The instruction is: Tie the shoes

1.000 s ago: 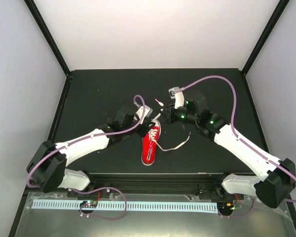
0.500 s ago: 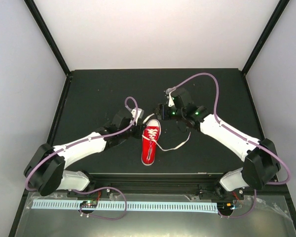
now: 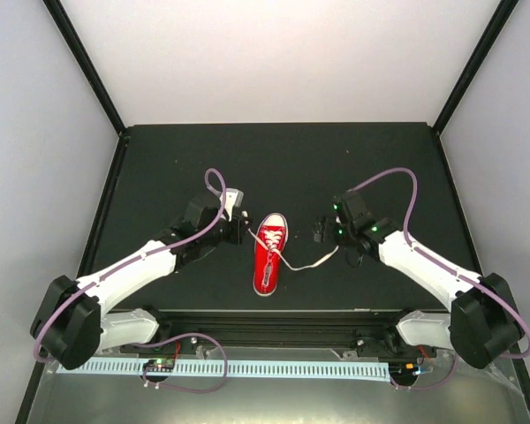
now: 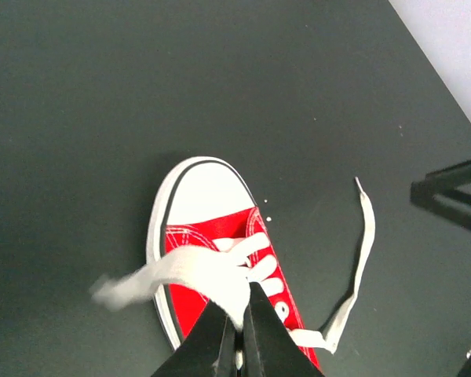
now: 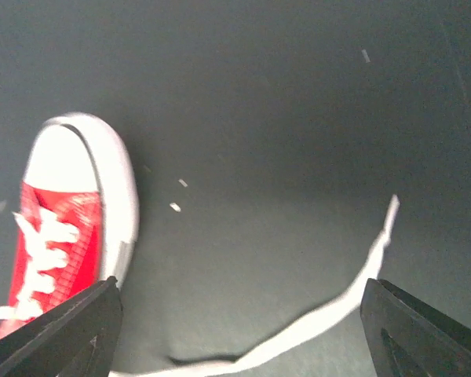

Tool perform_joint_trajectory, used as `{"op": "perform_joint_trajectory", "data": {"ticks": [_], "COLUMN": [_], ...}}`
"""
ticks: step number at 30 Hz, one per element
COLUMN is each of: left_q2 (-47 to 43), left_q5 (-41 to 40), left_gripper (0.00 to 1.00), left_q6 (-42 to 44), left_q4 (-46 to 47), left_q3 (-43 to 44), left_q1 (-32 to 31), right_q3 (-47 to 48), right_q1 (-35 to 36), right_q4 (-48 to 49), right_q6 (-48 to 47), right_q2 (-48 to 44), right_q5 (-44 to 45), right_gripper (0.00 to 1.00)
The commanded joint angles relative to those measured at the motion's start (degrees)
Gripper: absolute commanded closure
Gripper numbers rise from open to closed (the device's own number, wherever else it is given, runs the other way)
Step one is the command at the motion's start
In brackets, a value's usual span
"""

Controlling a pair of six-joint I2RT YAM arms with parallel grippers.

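The shoe is a small red sneaker (image 3: pixel 267 256) with a white toe cap, lying mid-table with its toe pointing away from the arms. My left gripper (image 3: pixel 241 231) sits just left of the toe. In the left wrist view, the left gripper (image 4: pixel 237 316) is shut on a white lace (image 4: pixel 196 275) drawn up over the shoe (image 4: pixel 212 236). My right gripper (image 3: pixel 321 231) hovers to the right of the shoe, open and holding nothing. In the right wrist view, the other lace (image 5: pixel 330 308) lies slack on the table between the wide-apart fingers (image 5: pixel 67 338), with the shoe (image 5: pixel 59 228) at the left.
The black tabletop (image 3: pixel 159 168) ends at white walls behind and at the sides. The loose lace end (image 3: pixel 336 250) trails right of the shoe. A few white specks (image 5: pixel 175 206) dot the surface. The right gripper's dark body (image 4: pixel 455 192) shows at the left wrist view's right edge.
The right gripper has opened, let go of its lace and moved back to the right. The left gripper has shut on the same lace and drawn left.
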Motion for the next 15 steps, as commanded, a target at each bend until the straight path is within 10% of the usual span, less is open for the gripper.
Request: {"op": "perform_joint_trajectory", "data": {"ticks": [1, 15], "left_q2": [0.77, 5.08], "left_q5": [5.65, 21.68], "left_gripper": [0.99, 0.98], "left_q6": [1.24, 8.62], "left_q4": [0.16, 1.98], "left_q3": [0.06, 2.31], "left_q1": [0.49, 0.4], "right_q3": [-5.75, -8.72], "right_q1": [-0.08, -0.08], "right_q4": [0.37, 4.43], "right_q6": [6.52, 8.13], "right_q2": [-2.22, 5.05], "right_q5": [1.11, -0.78], "right_gripper": [0.16, 0.37]}}
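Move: The free lace's end, on the table, lies about 10 cm below the open right hand, roughly 3 cm back and 4 cm to its right. The red shoe's middle is some 12 cm to the right hand's left, 4 cm back and 8 cm lower. From the left hand, already pinching the other lace, the shoe's middle is about 5 cm right, 5 cm back and 12 cm below; the free lace's end is 21 cm right, 4 cm back and 14 cm below. Down and somewhat back, drifting slightly right, the right hand sinks about 7 cm towards the free lace's end, its fingers tipping steeper and closing partway from wide open. Meanwhile the left hand keeps its pinch on the other lace and carries it back and right by nearly 5 cm, in over the shoe, a little lower and turning clockwise some 15 degrees. ##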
